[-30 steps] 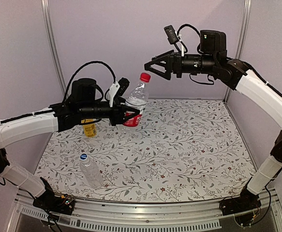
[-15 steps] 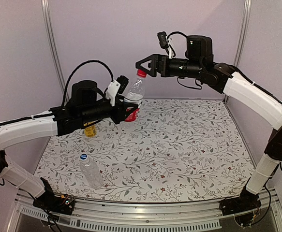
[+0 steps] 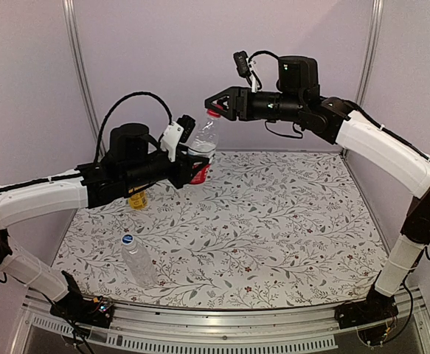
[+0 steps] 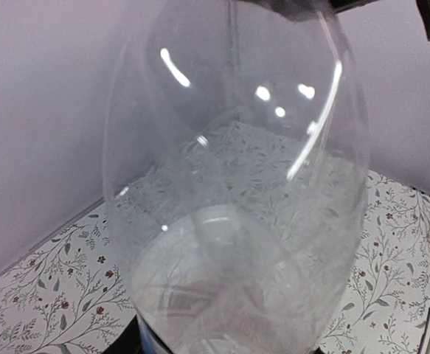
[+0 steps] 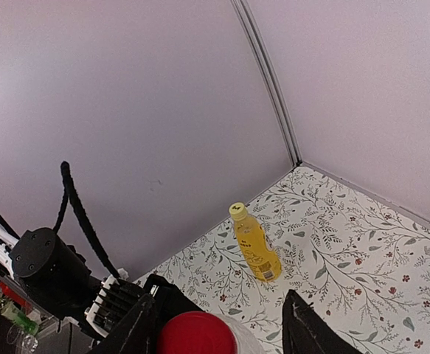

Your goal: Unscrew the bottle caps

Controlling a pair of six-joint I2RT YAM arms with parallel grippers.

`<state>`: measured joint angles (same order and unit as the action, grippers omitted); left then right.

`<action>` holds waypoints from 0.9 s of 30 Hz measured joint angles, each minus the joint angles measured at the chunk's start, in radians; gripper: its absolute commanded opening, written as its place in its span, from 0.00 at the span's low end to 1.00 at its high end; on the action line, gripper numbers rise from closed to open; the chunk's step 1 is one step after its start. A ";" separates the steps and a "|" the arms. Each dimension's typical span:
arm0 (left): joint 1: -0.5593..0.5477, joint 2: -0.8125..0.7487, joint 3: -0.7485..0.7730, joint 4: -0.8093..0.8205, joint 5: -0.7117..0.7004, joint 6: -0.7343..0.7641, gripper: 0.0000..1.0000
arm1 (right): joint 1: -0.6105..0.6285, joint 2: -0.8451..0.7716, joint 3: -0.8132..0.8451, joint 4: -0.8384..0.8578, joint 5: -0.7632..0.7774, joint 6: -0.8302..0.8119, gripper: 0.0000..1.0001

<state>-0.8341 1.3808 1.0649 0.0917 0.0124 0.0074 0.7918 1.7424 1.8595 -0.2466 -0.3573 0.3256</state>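
My left gripper (image 3: 198,171) is shut on the red label of a clear bottle (image 3: 203,140) and holds it upright above the table. In the left wrist view that bottle (image 4: 237,184) fills the frame and hides the fingers. The bottle's red cap (image 3: 214,113) sits between the fingers of my right gripper (image 3: 213,103), which reaches in from the right. In the right wrist view the red cap (image 5: 196,333) lies next to the left finger, with a gap to the right finger, so the right gripper (image 5: 218,317) is open.
A bottle of yellow liquid (image 5: 254,247) with a yellow cap (image 5: 237,210) stands at the back left, partly behind my left arm (image 3: 52,193). A clear bottle (image 3: 137,259) with a blue cap (image 3: 127,239) stands near the front left. Walls close off the back and sides.
My right gripper has moved left and down onto the red cap, and its jaws have narrowed around it. The left arm has raised the bottle a little.
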 measured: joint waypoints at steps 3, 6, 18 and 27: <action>-0.002 0.000 0.000 0.000 -0.002 0.001 0.39 | 0.000 0.000 0.000 0.000 -0.010 -0.001 0.53; -0.002 0.000 0.000 0.000 -0.002 0.003 0.39 | 0.000 0.000 0.000 0.000 -0.019 -0.001 0.48; -0.003 0.001 0.000 -0.003 -0.003 0.005 0.39 | 0.000 0.003 0.000 0.000 -0.047 -0.006 0.26; 0.003 0.001 0.000 -0.014 0.072 0.027 0.40 | -0.009 0.003 0.000 -0.008 -0.127 -0.092 0.13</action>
<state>-0.8314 1.3815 1.0649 0.0772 0.0841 0.0341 0.7826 1.7458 1.8595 -0.2550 -0.4847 0.2340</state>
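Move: The red cap sits between the right hand's half-open fingers, about 1 cm back of the hand point and 1 cm below it, level left to right. The red-labelled bottle's middle is some 2 cm back, 3 cm left and 12 cm below that hand; the yellow bottle stands 8 cm ahead, 26 cm left, 33 cm down. From the left hand, which holds the bottle, the red cap is roughly 13 cm up, 2 cm ahead and 3 cm right. The right fingers close from about half open to under a third, pinching the red cap from its front and back sides, while the hand eases back towards the base by about 1.5 cm and, mostly at the end, turns some 5 to 10 degrees counter-clockwise. The left hand keeps its grip round the bottle and stays put until late, then draws back about 1 cm and slightly right, with only a few degrees of turn. ##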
